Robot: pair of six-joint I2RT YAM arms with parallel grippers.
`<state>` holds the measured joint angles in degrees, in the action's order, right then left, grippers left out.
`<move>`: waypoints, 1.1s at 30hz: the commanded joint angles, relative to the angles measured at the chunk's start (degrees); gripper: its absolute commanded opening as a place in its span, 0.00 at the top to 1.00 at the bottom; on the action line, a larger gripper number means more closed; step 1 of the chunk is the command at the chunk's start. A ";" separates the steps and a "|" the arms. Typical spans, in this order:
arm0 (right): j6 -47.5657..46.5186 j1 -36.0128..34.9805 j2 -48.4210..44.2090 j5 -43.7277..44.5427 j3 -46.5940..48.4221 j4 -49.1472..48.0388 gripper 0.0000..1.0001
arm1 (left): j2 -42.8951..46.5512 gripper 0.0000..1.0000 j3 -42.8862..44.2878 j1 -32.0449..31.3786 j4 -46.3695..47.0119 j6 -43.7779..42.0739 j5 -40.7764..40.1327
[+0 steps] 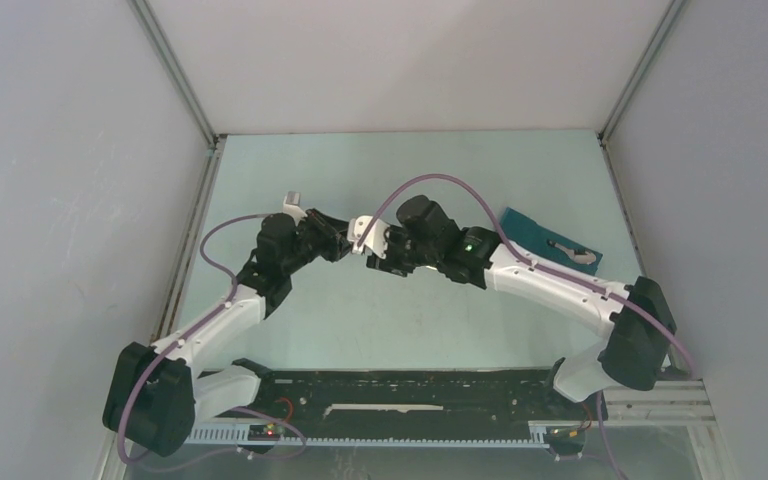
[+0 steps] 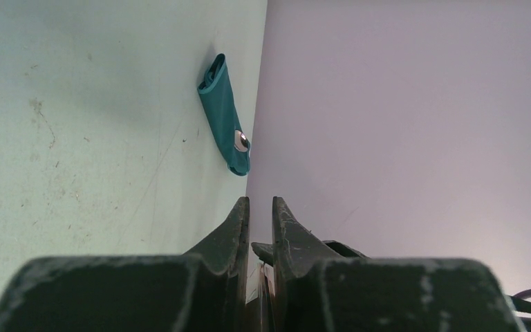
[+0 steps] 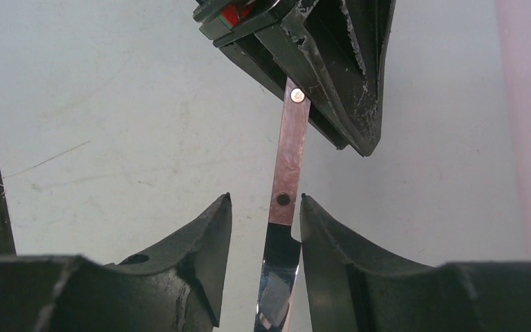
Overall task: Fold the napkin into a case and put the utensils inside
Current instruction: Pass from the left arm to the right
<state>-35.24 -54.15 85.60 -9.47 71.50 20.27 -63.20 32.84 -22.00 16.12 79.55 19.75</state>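
The napkin [image 1: 540, 235] lies folded as a narrow teal case at the back right, by the right wall. The spoon [image 1: 574, 252] rests at its near end; in the left wrist view its bowl [image 2: 240, 140] peeks out of the case [image 2: 221, 111]. Above the table's middle the two grippers meet. My left gripper [image 2: 261, 200] is shut on the brown riveted handle of the knife [image 3: 289, 149]. The shiny blade [image 3: 276, 277] runs down between the fingers of my right gripper [image 3: 265, 197], which stands open. There is a gap left of the blade, and the right finger [image 3: 318, 235] is close against it.
Grey walls enclose the pale green table [image 1: 410, 165] on the left, back and right. A metal rail [image 1: 190, 230] runs along the left edge. Purple cables loop over both arms. A black base bar [image 1: 410, 395] lies along the near edge.
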 commanded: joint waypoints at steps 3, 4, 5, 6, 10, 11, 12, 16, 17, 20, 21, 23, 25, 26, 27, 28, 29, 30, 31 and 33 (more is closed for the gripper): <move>-1.23 -1.04 -3.25 5.15 -0.49 -1.68 0.52 | 1.70 1.00 0.12 -0.15 1.27 -0.02 -0.12; -1.24 -1.04 -3.25 5.42 -0.48 -1.22 0.54 | 1.73 1.00 0.18 -0.15 1.26 -0.01 -0.17; -1.15 -1.07 -3.25 5.44 -0.49 -0.92 0.57 | 1.76 1.00 0.20 -0.15 1.17 -0.10 -0.21; -1.14 -1.05 -3.25 5.36 -0.49 -0.67 0.60 | 1.88 1.00 0.14 -0.15 1.13 -0.10 -0.31; -1.29 -1.64 -2.54 7.22 -0.49 -1.13 0.67 | 2.01 1.00 0.13 -0.15 1.08 0.30 -0.24; -1.24 -1.73 -2.36 7.36 -0.49 -1.24 0.67 | 2.15 1.00 0.12 -0.15 1.17 0.36 -0.22; -1.30 -1.76 -2.25 7.35 -0.48 -1.26 0.68 | 2.32 1.00 0.04 -0.17 1.14 0.34 -0.31; -1.57 -2.04 -1.73 8.91 -0.49 -1.86 0.80 | 2.56 1.00 0.18 -0.15 1.01 0.31 -0.11; -1.58 -2.17 -1.49 9.39 -0.20 -1.80 0.93 | 2.53 1.00 0.35 -0.18 1.05 0.14 0.16; -1.78 -0.92 -0.32 11.67 1.54 2.22 1.00 | 2.62 0.67 1.58 -0.07 -1.96 -2.04 0.27; -2.35 0.12 -0.57 10.61 1.70 4.28 1.00 | 2.76 0.49 2.37 -0.02 -4.29 -3.76 -0.25; -5.09 3.35 -1.66 6.85 1.78 11.85 1.00 | 2.18 0.10 5.32 0.67 -8.92 -11.96 0.51; -6.23 7.69 -2.60 8.75 1.32 18.74 1.00 | 2.30 0.04 9.11 1.85 -17.46 -19.48 -0.28; -6.24 11.77 -3.19 9.00 1.12 22.79 1.00 | 3.09 0.03 9.16 2.43 -19.74 -21.81 -1.01; -6.01 15.10 -3.86 9.35 0.81 26.25 1.00 | 4.05 0.03 8.86 3.12 -20.58 -23.58 -1.66; -5.87 18.68 -4.73 9.46 0.28 29.21 1.00 | 5.03 0.03 8.94 3.40 -22.10 -25.58 -2.40; -6.34 21.63 -5.36 10.66 0.23 32.95 1.00 | 5.62 0.03 9.18 3.40 -23.61 -27.34 -3.19; -6.48 24.42 -6.41 13.94 -0.03 35.71 1.00 | 6.01 0.03 9.37 3.07 -24.32 -28.86 -3.72; -6.65 27.90 -7.51 15.49 -0.43 37.68 1.00 | 6.22 0.03 9.82 2.48 -24.59 -30.35 -4.19; -8.04 36.40 -10.52 14.80 -1.51 39.15 1.00 | 5.97 0.03 12.64 -0.51 -27.50 -34.23 -6.85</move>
<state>-40.45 -28.45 83.02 1.87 70.96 47.48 -58.24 40.91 -19.22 -3.92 57.19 17.23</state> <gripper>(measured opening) 0.038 0.971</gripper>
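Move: The knife hangs level between the hands: its handle end is in the left fingers and its middle, where handle meets blade, lies between the right hand's open fingers. That middle is about 8 cm to the left hand's right, 3 cm back and 1 cm lower. From the right hand, the folded napkin lies on the table some 37 cm to the right, 14 cm ahead and 20 cm below, the spoon on it about 41 cm right and 12 cm ahead. The right hand all but stays in place while its fingers shut on the knife handle just beside the blade, and the left hand, still until then, opens wide to let go of the handle end, then draws off about 3 cm to the left, rolling nearly 20 degrees with its left side rising. Once it has the knife alone, the right hand sweeps it quickly some 20 cm to the right, with about 5 cm forward and 5 cm down, towards the napkin, rolling left side down and swinging clockwise about 25 degrees each. ##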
